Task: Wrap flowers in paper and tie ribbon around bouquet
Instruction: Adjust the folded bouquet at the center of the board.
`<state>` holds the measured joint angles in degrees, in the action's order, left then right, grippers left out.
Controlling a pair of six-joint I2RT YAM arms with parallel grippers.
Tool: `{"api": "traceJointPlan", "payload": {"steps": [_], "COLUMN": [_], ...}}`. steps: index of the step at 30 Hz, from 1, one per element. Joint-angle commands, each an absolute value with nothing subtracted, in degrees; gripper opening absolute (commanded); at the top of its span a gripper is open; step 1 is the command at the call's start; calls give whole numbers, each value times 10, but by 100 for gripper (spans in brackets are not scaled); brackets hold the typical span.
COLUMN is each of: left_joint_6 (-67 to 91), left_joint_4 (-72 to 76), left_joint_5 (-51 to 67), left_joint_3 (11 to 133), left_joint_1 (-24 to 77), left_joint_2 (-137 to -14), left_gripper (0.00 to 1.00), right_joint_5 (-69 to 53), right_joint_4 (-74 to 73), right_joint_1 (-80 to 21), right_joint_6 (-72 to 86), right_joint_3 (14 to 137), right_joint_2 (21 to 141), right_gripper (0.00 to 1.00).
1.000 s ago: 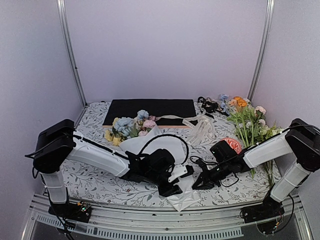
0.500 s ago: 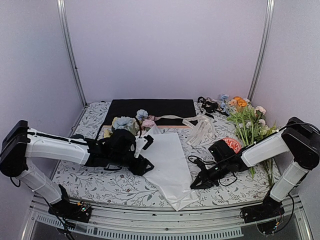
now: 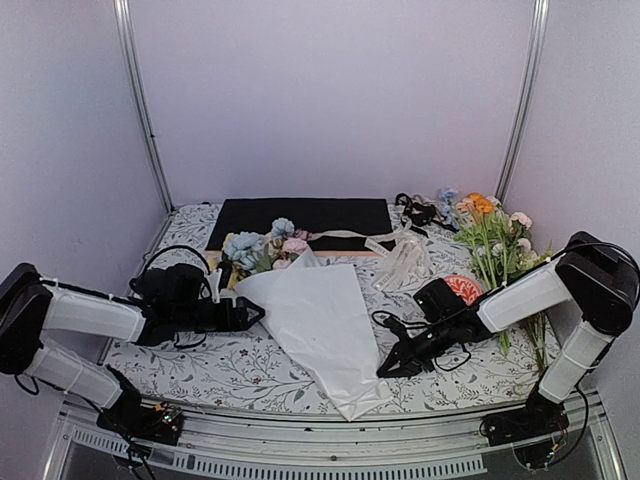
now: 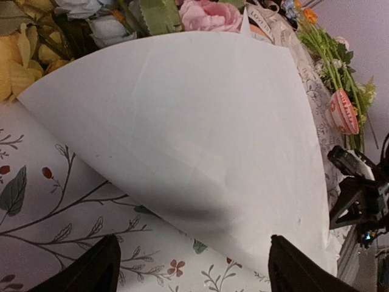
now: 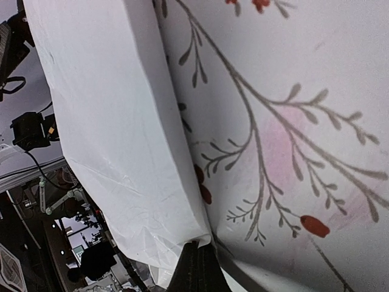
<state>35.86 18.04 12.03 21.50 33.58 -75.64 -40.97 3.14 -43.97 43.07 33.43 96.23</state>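
The bouquet lies on the floral tablecloth as a white paper [image 3: 320,320] cone. Its flowers [image 3: 262,248] show blue, pink and yellow at the wide far-left end, and a pink bloom [image 4: 209,15] peeks over the paper [image 4: 200,121]. My left gripper [image 3: 252,314] stands open just left of the cone's edge; nothing is between its jaws [image 4: 194,258]. My right gripper [image 3: 383,370] is shut low at the cone's right edge. Its tips [image 5: 196,252] touch the paper's [image 5: 109,121] folded rim. The cream ribbon [image 3: 345,236] lies at the back.
A black sheet [image 3: 300,215] lies at the back. Orange-and-yellow sprigs [image 3: 490,235] lie at the right, with a red-and-white disc [image 3: 465,290] beside them and a black ribbon [image 3: 415,212] behind. The cone's narrow tip [image 3: 360,408] reaches the table's front edge.
My left arm has drawn back leftward off the cone and its jaws have opened. The cone now lies uncovered. The right gripper has barely moved.
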Motion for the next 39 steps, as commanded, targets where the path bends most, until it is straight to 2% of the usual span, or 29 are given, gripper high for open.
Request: {"api": "traceJointPlan", "payload": {"steps": [1,10,16,22,24,26,31,39], "left_joint_6": [384,324,268,216,206,196,175,164], "left_joint_4": [273,218,221,163,136,109,83,67], "left_joint_5": [185,155,194,191,177,160,136,123], "left_joint_3": [248,348,399,466,483,498,507,512], "left_joint_1": [307,284,283,282,282,283,283,286], "left_joint_2": [-838,-971,-1019,-1081,-1097,-1108,-1109,-1107], "left_gripper": [84,80,75,63,61,60,60,60], "right_joint_5": [-362,-396,-416,-435,-434,-426,-391,-346], "right_joint_4": [7,49,72,92,84,58,-50,-202], "right_joint_1": [-453,-511,-533,-545,-543,-537,-506,-386], "right_joint_6": [425,467,488,503,497,487,433,345], "right_joint_3": [328,322,338,354,361,373,414,477], "right_joint_2": [989,995,1009,1034,1032,1027,982,857], "right_gripper": [0,0,0,0,5,14,30,37]}}
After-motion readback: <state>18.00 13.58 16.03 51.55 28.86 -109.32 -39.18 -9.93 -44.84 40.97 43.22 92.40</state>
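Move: The paper's left flap at the flower end lies about 8 cm ahead of the left hand, 2 cm to its right and 4 cm below; blue flowers stand some 19 cm ahead and 3 cm left, pink ones 20 cm ahead and 7 cm right. The right hand already pinches the paper's lower right edge; the paper's bottom tip is roughly 11 cm back and 6 cm left of it. Left reaches about 11 cm forward and down onto the paper; right drags its edge left-back, releases and lifts. ##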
